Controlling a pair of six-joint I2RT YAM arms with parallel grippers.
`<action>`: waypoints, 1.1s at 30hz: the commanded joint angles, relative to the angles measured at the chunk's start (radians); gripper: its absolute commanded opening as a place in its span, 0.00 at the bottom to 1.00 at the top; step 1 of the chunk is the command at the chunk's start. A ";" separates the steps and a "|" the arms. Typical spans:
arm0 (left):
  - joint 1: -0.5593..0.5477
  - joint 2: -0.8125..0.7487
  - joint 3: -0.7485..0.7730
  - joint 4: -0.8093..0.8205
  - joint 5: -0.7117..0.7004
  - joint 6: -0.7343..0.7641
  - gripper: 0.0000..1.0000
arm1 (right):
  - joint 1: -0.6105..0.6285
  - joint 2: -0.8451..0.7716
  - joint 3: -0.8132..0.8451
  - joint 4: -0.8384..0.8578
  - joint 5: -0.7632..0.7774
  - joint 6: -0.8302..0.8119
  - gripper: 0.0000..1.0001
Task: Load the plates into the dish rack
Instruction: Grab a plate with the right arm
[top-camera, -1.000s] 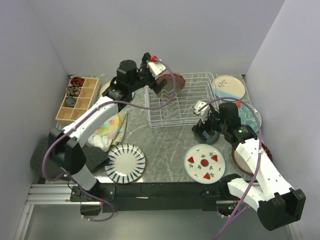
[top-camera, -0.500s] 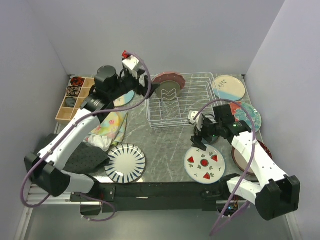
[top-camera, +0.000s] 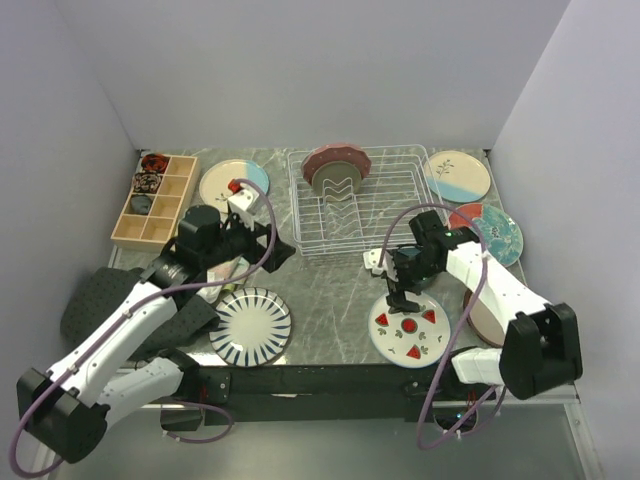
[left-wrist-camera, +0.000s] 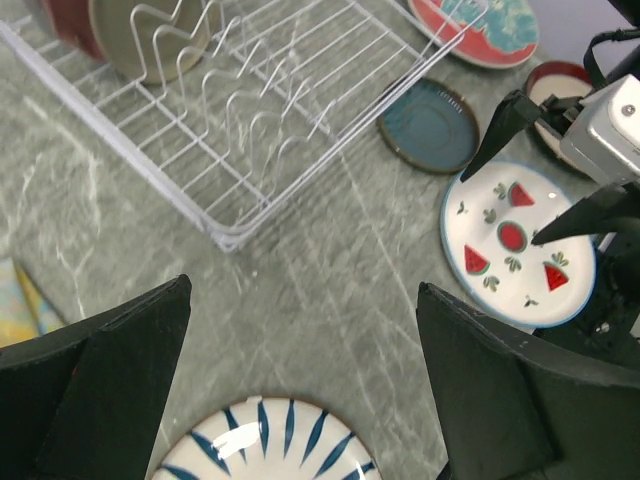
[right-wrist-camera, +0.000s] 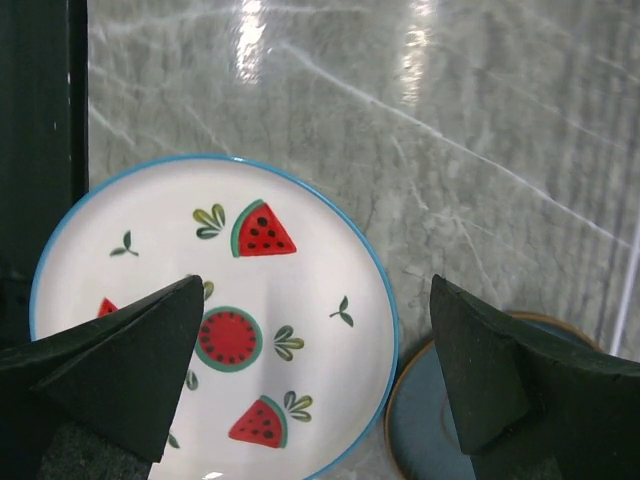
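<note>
The white wire dish rack (top-camera: 350, 212) stands at the back with a red plate (top-camera: 338, 158) and a taupe plate (top-camera: 336, 181) upright in it. My left gripper (top-camera: 274, 244) is open and empty by the rack's front left corner, and in the left wrist view the striped plate (left-wrist-camera: 262, 446) lies just below it (left-wrist-camera: 300, 400). My right gripper (top-camera: 399, 291) hangs open over the watermelon plate (top-camera: 409, 329), whose back half lies between the fingers (right-wrist-camera: 315, 370). A dark teal plate (right-wrist-camera: 445, 440) lies beside the watermelon plate (right-wrist-camera: 300, 270).
A wooden compartmented box (top-camera: 155, 200) stands at the back left, next to a cream-and-blue plate (top-camera: 234, 183). A floral cloth (top-camera: 224, 256) and a dark mat (top-camera: 92, 302) lie under my left arm. More plates lie at the right (top-camera: 458, 175) (top-camera: 495, 233).
My left arm has drawn back from the rack towards the near left, leaving the plates standing there. My right gripper has moved down and forward over the watermelon plate.
</note>
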 joint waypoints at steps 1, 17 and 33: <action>0.001 -0.065 -0.065 0.036 -0.045 -0.016 0.99 | 0.061 0.089 0.046 -0.063 0.074 -0.139 1.00; 0.002 -0.061 -0.054 -0.023 -0.056 0.018 0.99 | 0.262 0.361 0.142 -0.017 0.225 -0.093 0.80; 0.002 -0.036 -0.051 -0.030 -0.046 0.018 1.00 | 0.312 0.458 0.152 -0.046 0.222 -0.157 0.37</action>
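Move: Low over the front of the counter, the right hand has the watermelon plate's middle about 6 cm back, 6 cm to its right and 9 cm below. The teal plate lies some 8 cm ahead and 6 cm right, also about 9 cm down; the dish rack's middle is roughly 24 cm ahead and 3 cm left. From the left hand, the watermelon plate is about 19 cm back, 29 cm right and 23 cm below. Sinking about 8 cm and easing some 3 cm left, the right hand comes down over the watermelon plate's far left rim, turning about 20 degrees counter-clockwise and tipping its fingers steeper. They close from wide open to under half, one above the plate, the other beyond the rim; contact can't be made out. The empty left hand settles about 3 cm lower. ##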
